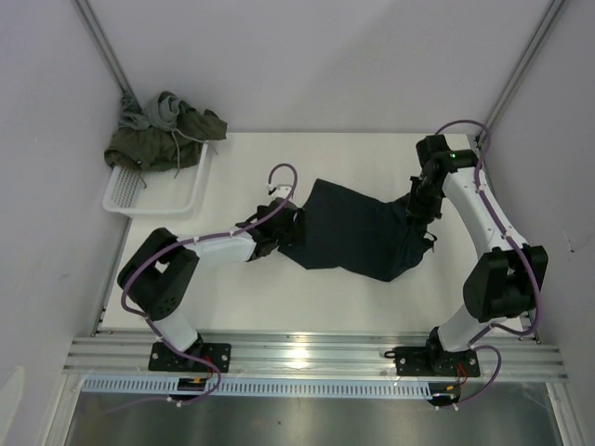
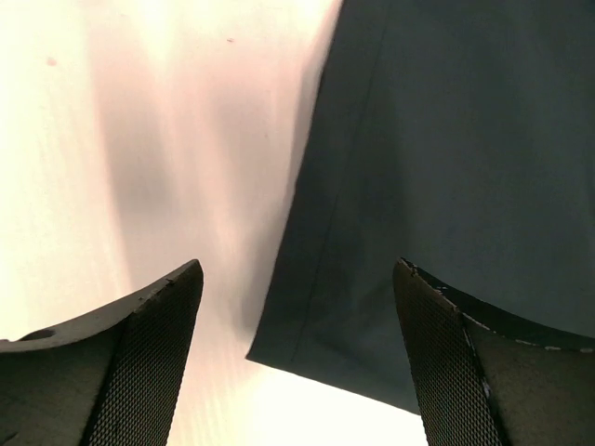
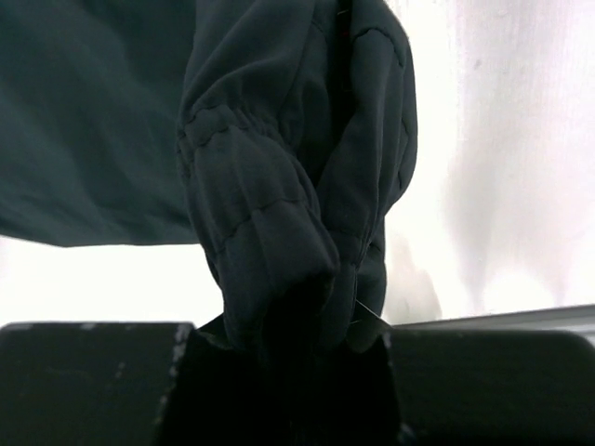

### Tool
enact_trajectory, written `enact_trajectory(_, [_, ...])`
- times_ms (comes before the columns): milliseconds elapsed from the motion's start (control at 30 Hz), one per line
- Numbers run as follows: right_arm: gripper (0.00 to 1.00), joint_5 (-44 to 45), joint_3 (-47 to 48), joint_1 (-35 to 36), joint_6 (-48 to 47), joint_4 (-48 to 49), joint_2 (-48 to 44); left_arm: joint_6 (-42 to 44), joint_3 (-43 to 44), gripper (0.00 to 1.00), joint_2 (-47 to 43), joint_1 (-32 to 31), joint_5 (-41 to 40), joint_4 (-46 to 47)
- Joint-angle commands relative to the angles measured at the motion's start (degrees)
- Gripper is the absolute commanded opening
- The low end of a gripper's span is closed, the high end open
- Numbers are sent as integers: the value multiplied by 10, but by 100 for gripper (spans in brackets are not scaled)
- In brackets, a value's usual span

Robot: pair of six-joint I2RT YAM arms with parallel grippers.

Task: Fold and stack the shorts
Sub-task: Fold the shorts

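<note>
The dark navy shorts [image 1: 358,232] lie spread in the middle of the white table. My left gripper [image 1: 284,226] is open at their left hem corner; in the left wrist view the hem corner [image 2: 316,334] lies between my two fingers, which do not touch it. My right gripper [image 1: 418,209] is shut on the bunched waistband [image 3: 279,214] at the shorts' right end. The olive green shorts [image 1: 153,139] and the light grey shorts [image 1: 153,111] lie heaped on the basket's far edge at the back left.
The white mesh basket [image 1: 177,197] stands at the table's back left. Grey walls close in the table on three sides. A metal rail [image 1: 316,353] runs along the near edge by both arm bases.
</note>
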Motion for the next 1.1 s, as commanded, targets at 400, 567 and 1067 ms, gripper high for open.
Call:
enact_trajectory(400, [0, 122, 156, -9, -3, -137, 65, -31, 33, 82, 39, -3, 49, 54])
enact_trajectory(567, [0, 176, 154, -44, -1, -140, 58, -42, 38, 82, 53, -22, 49, 66])
enact_trajectory(1067, [0, 96, 182, -15, 2, -127, 97, -60, 91, 81, 101, -69, 58, 91])
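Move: The near-left corner of the shorts lies almost under the open left hand, level with it, about 2 cm to its left and 4 cm below. The far-left corner is roughly 23 cm ahead and 11 cm right of that hand, the next hem corner some 6 cm back and 8 cm right. From the right hand, already holding the bunched end up, the near-left corner is about level, 39 cm to the left and 15 cm lower. Still pinching the bunched end, the right hand draws the shorts rightwards about 8 cm, easing forward and up nearly 3 cm each while its fingertips tilt to the right, then swings some 3 cm back left and sinks slightly. The open left hand travels about 9 cm right, slowly then faster, sinking a centimetre and staying above the near-left corner without gripping. ##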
